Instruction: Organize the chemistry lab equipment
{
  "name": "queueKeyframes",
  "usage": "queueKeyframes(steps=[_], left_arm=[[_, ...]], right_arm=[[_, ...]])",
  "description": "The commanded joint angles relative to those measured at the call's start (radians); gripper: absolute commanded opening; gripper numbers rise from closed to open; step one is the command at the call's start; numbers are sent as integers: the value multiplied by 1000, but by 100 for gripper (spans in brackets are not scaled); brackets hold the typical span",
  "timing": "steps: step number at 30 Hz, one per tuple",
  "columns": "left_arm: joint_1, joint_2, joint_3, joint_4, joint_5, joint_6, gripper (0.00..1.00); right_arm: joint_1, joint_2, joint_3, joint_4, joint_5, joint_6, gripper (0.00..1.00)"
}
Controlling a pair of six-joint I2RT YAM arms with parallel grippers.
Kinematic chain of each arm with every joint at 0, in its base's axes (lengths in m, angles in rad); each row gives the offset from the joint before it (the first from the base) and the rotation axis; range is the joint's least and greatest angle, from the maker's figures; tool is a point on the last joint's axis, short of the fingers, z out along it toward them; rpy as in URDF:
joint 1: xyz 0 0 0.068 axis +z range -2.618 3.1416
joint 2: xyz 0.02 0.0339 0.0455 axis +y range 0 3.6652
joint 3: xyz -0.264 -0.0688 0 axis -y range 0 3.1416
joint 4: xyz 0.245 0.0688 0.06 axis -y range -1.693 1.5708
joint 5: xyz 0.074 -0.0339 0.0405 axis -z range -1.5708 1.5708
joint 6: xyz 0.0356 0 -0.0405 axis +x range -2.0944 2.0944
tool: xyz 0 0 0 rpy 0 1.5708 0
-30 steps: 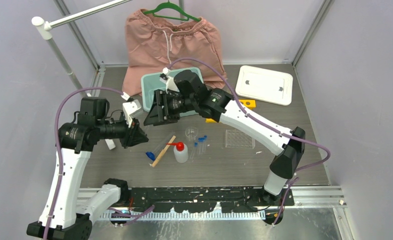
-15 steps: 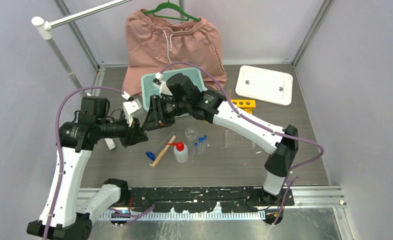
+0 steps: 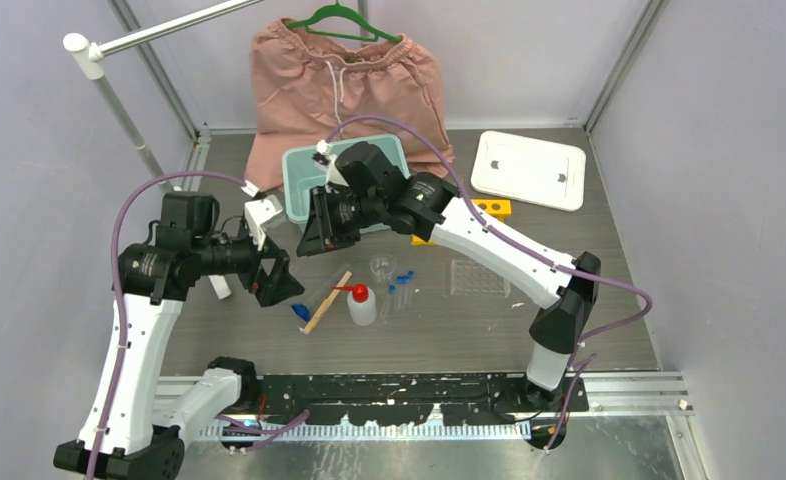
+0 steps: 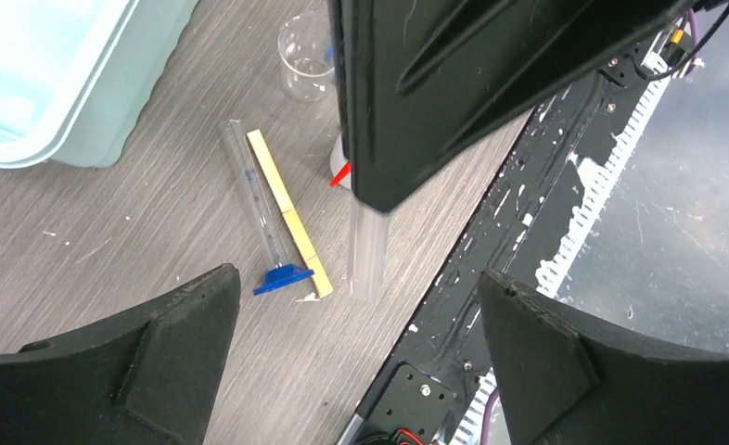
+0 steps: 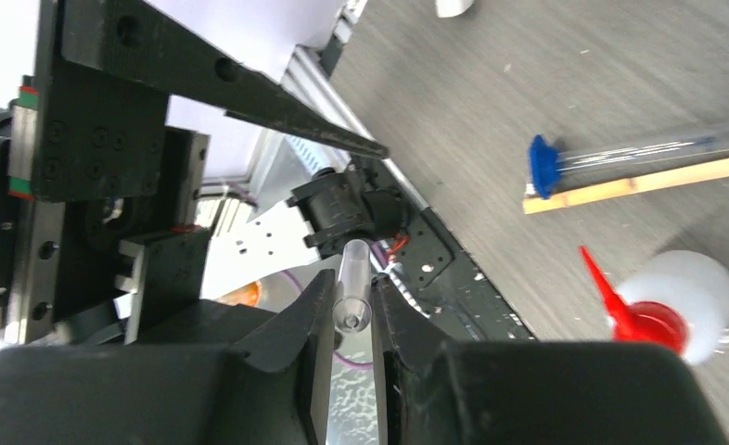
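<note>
My right gripper [image 5: 351,311] is shut on a small clear tube [image 5: 353,269], held above the table near the front left. In the left wrist view that tube [image 4: 368,250] hangs down from the right gripper's black body. My left gripper [image 4: 358,275] stands wide open around it, touching nothing; from above it [image 3: 274,285] sits just below the right gripper [image 3: 314,235]. On the table lie a blue-capped tube [image 4: 254,195], a wooden stick [image 3: 327,302], a white red-nozzled squeeze bottle [image 3: 362,305], a tiny beaker [image 3: 382,266] and more blue-capped tubes [image 3: 401,290].
A clear tube rack [image 3: 479,278] and a yellow rack [image 3: 489,208] sit to the right. The teal bin [image 3: 304,185] is behind the grippers, its white lid [image 3: 527,168] at the back right. Pink shorts [image 3: 344,80] hang at the back. A black rail [image 3: 419,385] runs along the near edge.
My left gripper has sprung wide open and let go of the clear tube. The right gripper's jaws have closed on that tube and shifted slightly right.
</note>
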Motion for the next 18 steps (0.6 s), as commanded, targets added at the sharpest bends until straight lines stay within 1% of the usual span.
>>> queueKeyframes(steps=[1,3,5,6,9,14,18], left_arm=[[2,-6,50,26,-25,-43,100],[2,6,53,22,-42,-75,100],[2,18,50,29,-67,-113,100],[2,25,49,32,-81,-132,100],[2,58,57,32,-130,-172,100],[2,118,84,16,-208,-214,100],[2,139,91,16,-235,-236,100]], right_arm=[[-43,-59,59,-150,132,-119,1],[-82,-84,51,-234,225,-171,1],[-134,-120,24,-316,378,-238,1],[-163,-138,-5,-343,457,-256,1],[-259,-198,-118,-383,631,-276,1],[-431,-310,-332,-301,715,-263,1],[-531,-302,-395,-260,757,-265,0]])
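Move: The held test tube is bound for the yellow rack, whose middle lies about 19 cm ahead, 30 cm to the right and 27 cm below the right hand. On the way lies the glass beaker, 9 cm ahead and 13 cm right; the well plate stands 6 cm ahead and 34 cm right, the green bin 26 cm ahead and 5 cm right. From the left hand the rack is some 22 cm ahead, 32 cm right, 24 cm below. The test tube, still pinched in the right fingers, is swept away from the open left gripper, rapidly right by about 30 cm, also forward and down, passing above the beaker towards the rack, while the wrist swings down from pointing left and turns some 40 degrees clockwise. The left hand, fingers staying wide open, eases forward about 3 cm and sinks a little. ##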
